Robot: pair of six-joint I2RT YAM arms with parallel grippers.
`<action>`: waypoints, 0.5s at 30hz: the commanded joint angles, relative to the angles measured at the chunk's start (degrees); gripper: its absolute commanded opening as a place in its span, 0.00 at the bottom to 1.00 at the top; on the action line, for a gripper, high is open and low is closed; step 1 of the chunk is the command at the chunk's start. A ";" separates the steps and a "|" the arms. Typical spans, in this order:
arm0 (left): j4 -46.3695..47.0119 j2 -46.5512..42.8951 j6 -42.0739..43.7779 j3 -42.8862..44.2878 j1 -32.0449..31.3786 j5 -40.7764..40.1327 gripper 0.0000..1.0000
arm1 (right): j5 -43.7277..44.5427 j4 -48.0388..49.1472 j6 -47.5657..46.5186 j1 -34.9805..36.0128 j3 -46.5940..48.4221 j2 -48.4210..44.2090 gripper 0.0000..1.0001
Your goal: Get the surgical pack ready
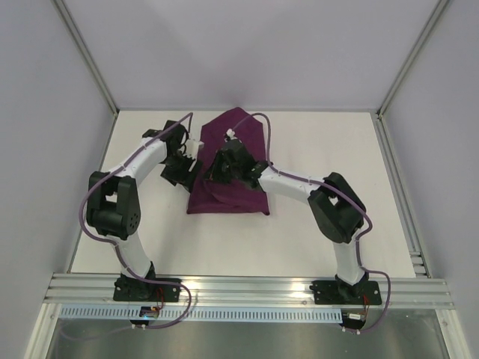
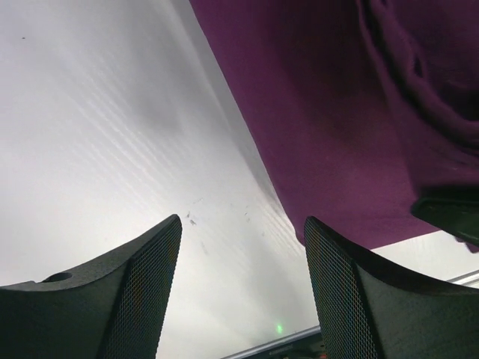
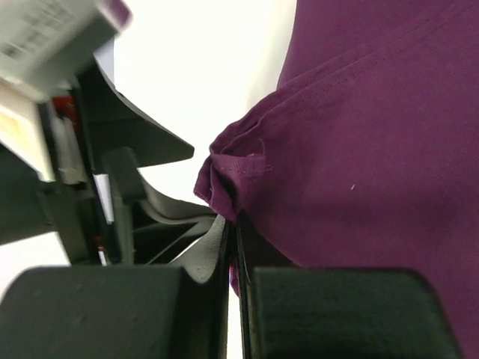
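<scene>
The surgical pack shows as a deep-purple fabric sheet [image 1: 233, 191], folded into a bundle in the middle of the white table [image 1: 299, 239]. My right gripper [image 1: 215, 167] reaches over its left side and is shut on a bunched fold at the fabric's edge [image 3: 232, 179]; in the right wrist view the jaws [image 3: 233, 235] are pressed together on the cloth. My left gripper [image 1: 185, 166] stands just left of the bundle, open, with only bare table between its fingers [image 2: 150, 284]. The fabric's edge [image 2: 322, 134] lies to the right of them. Whatever is inside the bundle is hidden.
The left gripper's black body [image 3: 112, 187] sits close beside the held fold. Grey walls [image 1: 45, 112] enclose the table on three sides. A metal rail [image 1: 247, 288] carries both arm bases at the near edge.
</scene>
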 commanded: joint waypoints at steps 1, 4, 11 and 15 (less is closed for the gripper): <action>0.13 -3.15 -2.14 2.63 2.24 0.49 0.75 | -4.83 4.81 -0.38 1.13 1.52 2.08 0.01; 1.19 -3.50 -3.64 3.25 5.05 3.64 0.75 | -6.76 3.67 -0.30 2.19 3.81 5.15 0.01; 2.95 -3.60 -5.14 3.95 6.82 8.67 0.76 | -10.11 0.41 0.68 2.10 6.01 8.24 0.39; 3.74 -2.81 -5.84 4.30 6.82 10.07 0.77 | -9.32 -2.04 -2.49 2.19 7.15 5.35 0.45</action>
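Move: The right hand holds the folded-over corner of the purple cloth. The place to lay it, just inside the cloth's left edge, is about 4 cm to its left, 2 cm back and 6 cm below. The cloth's near-left corner is some 9 cm back and 6 cm left, the near-right corner about 11 cm back and 18 cm right. From the open left hand, the laying place is about 4 cm right, 1 cm ahead and 4 cm below. Down, with some left and a little back, the right hand carries the pinched flap about 5 cm lower to the cloth's left edge. Its closed fingers open to nearly half on the way down, letting go of the flap. The left hand, fingers still wide and empty, moves forward and up some 3 cm with a slight left, turning about 10 degrees counter-clockwise. ##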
